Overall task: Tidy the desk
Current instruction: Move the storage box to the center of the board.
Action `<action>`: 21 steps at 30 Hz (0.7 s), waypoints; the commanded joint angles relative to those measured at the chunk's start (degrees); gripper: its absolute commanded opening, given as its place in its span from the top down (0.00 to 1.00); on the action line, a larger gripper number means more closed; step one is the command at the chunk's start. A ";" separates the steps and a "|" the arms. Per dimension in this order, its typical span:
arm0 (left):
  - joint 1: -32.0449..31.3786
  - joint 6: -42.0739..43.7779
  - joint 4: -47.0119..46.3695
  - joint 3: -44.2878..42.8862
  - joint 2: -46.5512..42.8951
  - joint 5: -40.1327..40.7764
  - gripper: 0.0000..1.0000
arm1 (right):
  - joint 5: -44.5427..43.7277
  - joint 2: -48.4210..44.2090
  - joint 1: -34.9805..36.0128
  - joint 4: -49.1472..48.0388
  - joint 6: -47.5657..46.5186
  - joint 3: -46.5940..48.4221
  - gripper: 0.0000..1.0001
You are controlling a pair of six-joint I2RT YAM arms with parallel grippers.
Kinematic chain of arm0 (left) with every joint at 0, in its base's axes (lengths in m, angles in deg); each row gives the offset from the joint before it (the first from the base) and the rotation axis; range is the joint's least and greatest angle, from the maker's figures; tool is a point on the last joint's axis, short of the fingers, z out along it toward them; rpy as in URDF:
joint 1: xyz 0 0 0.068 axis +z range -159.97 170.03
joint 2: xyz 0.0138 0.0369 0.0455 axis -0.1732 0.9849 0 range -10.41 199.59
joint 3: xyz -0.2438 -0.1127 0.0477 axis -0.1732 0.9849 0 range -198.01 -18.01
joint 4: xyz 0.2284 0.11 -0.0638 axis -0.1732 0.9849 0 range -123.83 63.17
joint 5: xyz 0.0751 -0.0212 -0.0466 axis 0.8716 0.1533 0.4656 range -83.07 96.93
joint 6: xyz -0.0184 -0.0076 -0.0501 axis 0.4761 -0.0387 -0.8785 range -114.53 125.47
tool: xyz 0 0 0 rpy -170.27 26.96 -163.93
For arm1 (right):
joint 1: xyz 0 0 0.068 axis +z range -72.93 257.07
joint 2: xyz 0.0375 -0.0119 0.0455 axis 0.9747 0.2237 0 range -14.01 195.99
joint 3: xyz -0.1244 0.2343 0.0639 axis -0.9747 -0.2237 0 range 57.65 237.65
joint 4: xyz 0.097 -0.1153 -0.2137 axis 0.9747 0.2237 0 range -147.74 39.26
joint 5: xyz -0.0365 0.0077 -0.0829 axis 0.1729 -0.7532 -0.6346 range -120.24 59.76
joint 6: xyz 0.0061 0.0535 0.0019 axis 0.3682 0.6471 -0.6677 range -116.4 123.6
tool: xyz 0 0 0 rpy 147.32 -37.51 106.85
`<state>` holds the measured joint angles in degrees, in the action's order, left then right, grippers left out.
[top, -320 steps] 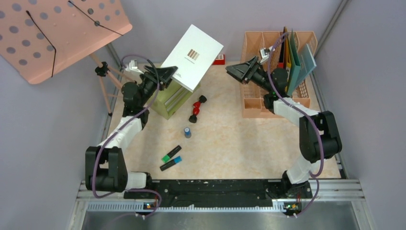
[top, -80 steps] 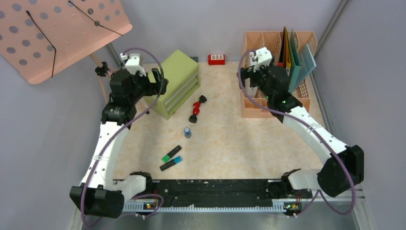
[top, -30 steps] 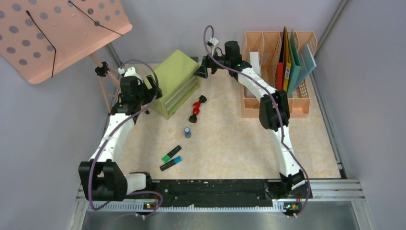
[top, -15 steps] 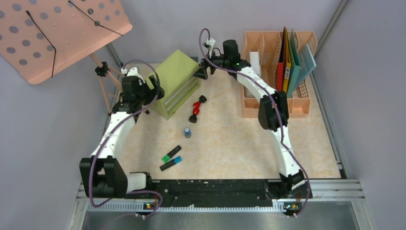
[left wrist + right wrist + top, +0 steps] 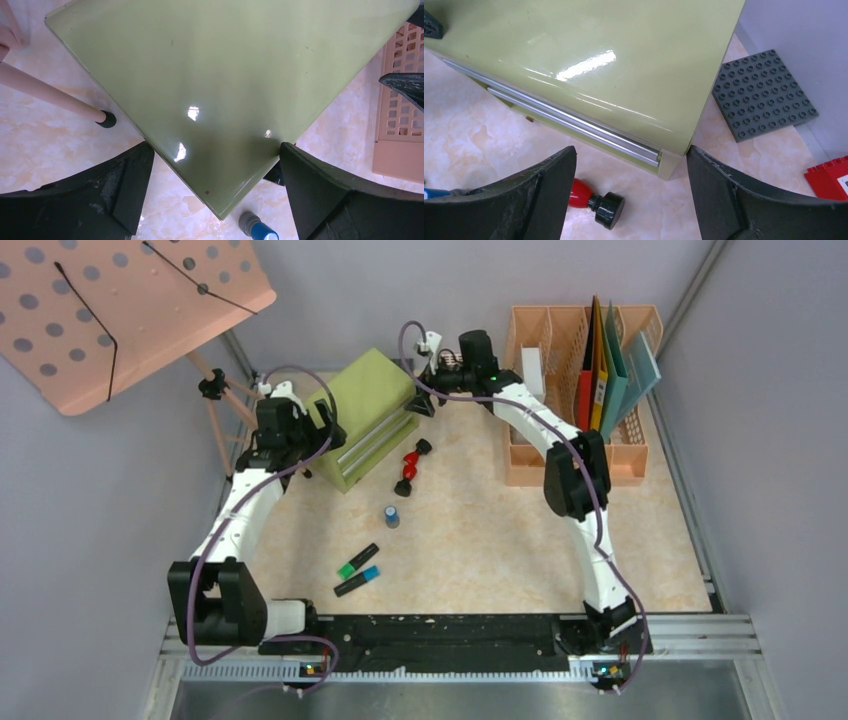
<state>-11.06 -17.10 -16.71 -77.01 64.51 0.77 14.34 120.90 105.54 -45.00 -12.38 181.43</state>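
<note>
The desk (image 5: 480, 540) is a beige marbled tabletop. A green drawer cabinet (image 5: 368, 410) stands askew at its back left. My left gripper (image 5: 322, 435) is open at the cabinet's left side; in the left wrist view its fingers (image 5: 125, 190) straddle the cabinet's near corner (image 5: 220, 210) with the tips against its edges. My right gripper (image 5: 425, 398) is open at the cabinet's back right corner. In the right wrist view its fingertips (image 5: 729, 195) flank the corner by the drawer handles (image 5: 574, 120), with nothing gripped.
A red and black piece (image 5: 408, 465), a blue-capped item (image 5: 392, 516) and two highlighters (image 5: 357, 570) lie mid-desk. A peach organizer (image 5: 530, 455) with folders stands back right. A grey baseplate (image 5: 764, 95) and red brick (image 5: 829, 177) lie behind the cabinet. A stand leg (image 5: 50, 92) is left of it.
The right gripper has come down and left onto the cabinet's back right corner. The left gripper has come down to the cabinet's left side.
</note>
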 commanded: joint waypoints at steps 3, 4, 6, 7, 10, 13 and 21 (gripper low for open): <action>-1.61 1.21 -1.70 -2.17 0.87 -3.88 0.01 | 9.60 -8.54 7.80 5.47 -1.06 -6.73 0.23; -1.83 1.28 -1.66 -2.17 0.92 -4.07 0.02 | 9.52 -9.48 7.89 5.34 -1.05 -7.55 0.24; -2.43 1.38 -1.46 -2.17 1.07 -4.54 0.02 | 9.10 -10.99 7.97 4.97 -0.90 -9.25 0.24; -2.77 1.39 -1.40 -2.08 1.11 -4.64 0.01 | 8.92 -11.69 8.06 4.85 -0.89 -10.36 0.24; -3.83 1.53 -1.11 -2.08 0.94 -5.26 0.02 | 8.67 -14.05 8.14 4.01 -0.53 -13.25 0.25; -4.89 2.08 -0.60 -2.17 0.67 -5.27 0.02 | 8.40 -16.26 8.35 2.87 -0.16 -16.28 0.25; -6.92 1.78 0.03 -1.65 -0.79 -5.49 0.02 | 6.56 -20.01 8.62 1.26 0.99 -20.59 0.25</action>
<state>-13.20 -16.90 -14.94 -77.91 64.33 2.54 8.05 106.41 106.70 -45.03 -14.20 162.11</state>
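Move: The storage box's middle lies about 12 cm to the right hand's left, 3 cm back and 8 cm lower, its top far-right corner already at the forward finger; from the left hand it is roughly 4 cm ahead and 6 cm to the right, 8 cm down. About 17 cm below the right hand, the dumbbell lies 13 cm back and 1 cm left, the dark baseplate 10 cm ahead and 4 cm left, the red block 10 cm ahead and 7 cm right. Dragging the storage box by its far-right corner, the right hand travels level some 4.5 cm back and 3 cm to the right towards the board's centre, its forward finger still hooked over the far side and the jaws staying mostly open. The wide-open left hand keeps straddling the near-left corner and drifts about 1 cm right with the box. ##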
